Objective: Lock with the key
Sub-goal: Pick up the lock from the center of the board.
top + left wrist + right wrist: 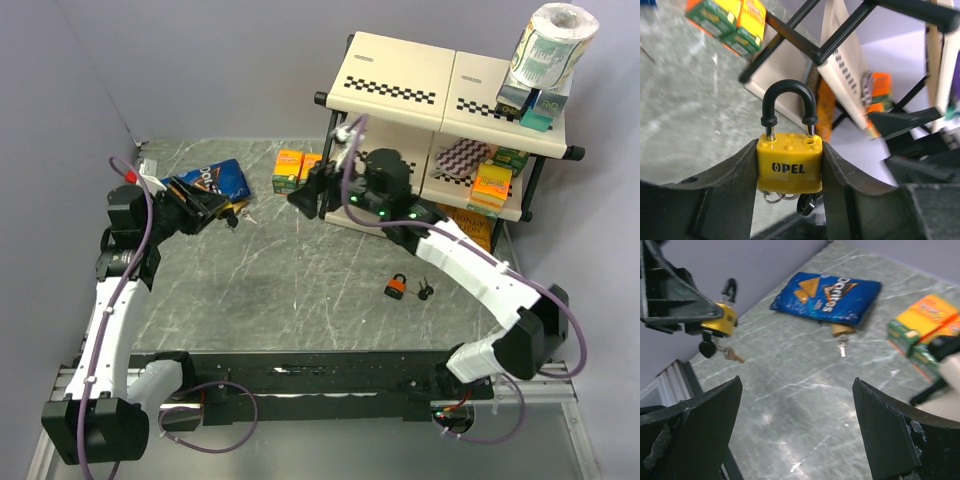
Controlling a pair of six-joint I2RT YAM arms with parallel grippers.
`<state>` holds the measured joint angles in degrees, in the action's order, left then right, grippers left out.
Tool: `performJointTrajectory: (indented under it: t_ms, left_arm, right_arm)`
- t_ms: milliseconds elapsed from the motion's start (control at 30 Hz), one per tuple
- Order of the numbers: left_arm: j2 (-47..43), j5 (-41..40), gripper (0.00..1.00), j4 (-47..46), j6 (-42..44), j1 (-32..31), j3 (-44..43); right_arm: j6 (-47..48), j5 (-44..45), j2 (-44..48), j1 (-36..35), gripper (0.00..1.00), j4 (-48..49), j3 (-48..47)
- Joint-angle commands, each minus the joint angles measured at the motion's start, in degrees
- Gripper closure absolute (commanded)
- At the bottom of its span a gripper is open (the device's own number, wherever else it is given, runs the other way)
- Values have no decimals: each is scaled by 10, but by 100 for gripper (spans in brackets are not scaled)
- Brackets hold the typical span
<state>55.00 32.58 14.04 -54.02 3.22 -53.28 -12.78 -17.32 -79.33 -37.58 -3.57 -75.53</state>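
Note:
A yellow padlock (789,167) with a black shackle (788,95) sits upright between the fingers of my left gripper (789,150), which is shut on its body. One shackle leg enters the body; the other ends just above its hole. A ring with a black-headed key (810,202) hangs beneath the lock. The right wrist view shows the same padlock (723,320) at upper left, with a brass key (733,355) dangling below it. My right gripper (797,382) is open and holds nothing, off to the lock's right above the table. From above, the left gripper (218,207) faces the right gripper (305,192).
A blue Doritos bag (218,180) lies behind the left gripper, with a tan padlock (842,331) at its edge. An orange padlock (397,287) and its keys (424,292) lie mid-table. Orange snack boxes (290,170) and a stocked shelf (400,90) stand at the back right.

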Motion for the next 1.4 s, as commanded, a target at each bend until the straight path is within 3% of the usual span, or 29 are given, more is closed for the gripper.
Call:
performJointTrajectory:
  t_ms: [0,333,600,967,1367]
  left_arm:
    - [-8,-31,98,-29,-148,-22,6]
    - [-2,-117,99,-13,-202,-102,0]
    - [-19,-157,99,-53,-259,-124,25]
    - [-24,-139,97,-81,-293,-126,44]
    - [-23,-115,95,-118,-331,-128,59]
  right_arm:
    - [-23,33,-35,-52,0,45,-55]
    - [-40,123,-102,-124,2,20,-115]
    - [-47,191,-124,-152,10,7,-119]
    - [-10,218,-155,-178,16,14,-127]
    - [-6,229,-186,-179,29,27,-136]
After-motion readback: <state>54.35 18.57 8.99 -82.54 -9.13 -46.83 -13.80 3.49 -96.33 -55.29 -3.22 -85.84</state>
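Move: The yellow lock, key in its underside, is already in the left fingers; it lies about 16 cm left of the open right hand, 2 cm back and 4 cm lower. The right gripper is thus some 16 cm right of the left hand, 2 ahead, 4 above. From the right hand, the loose silver key lies about 17 cm ahead, 13 left, 33 below; the chips bag 25 ahead, 25 left, equally low. Right hand sweeps about 12 cm left and down, fingers narrowing, towards the lock the left hand carries rightward. ##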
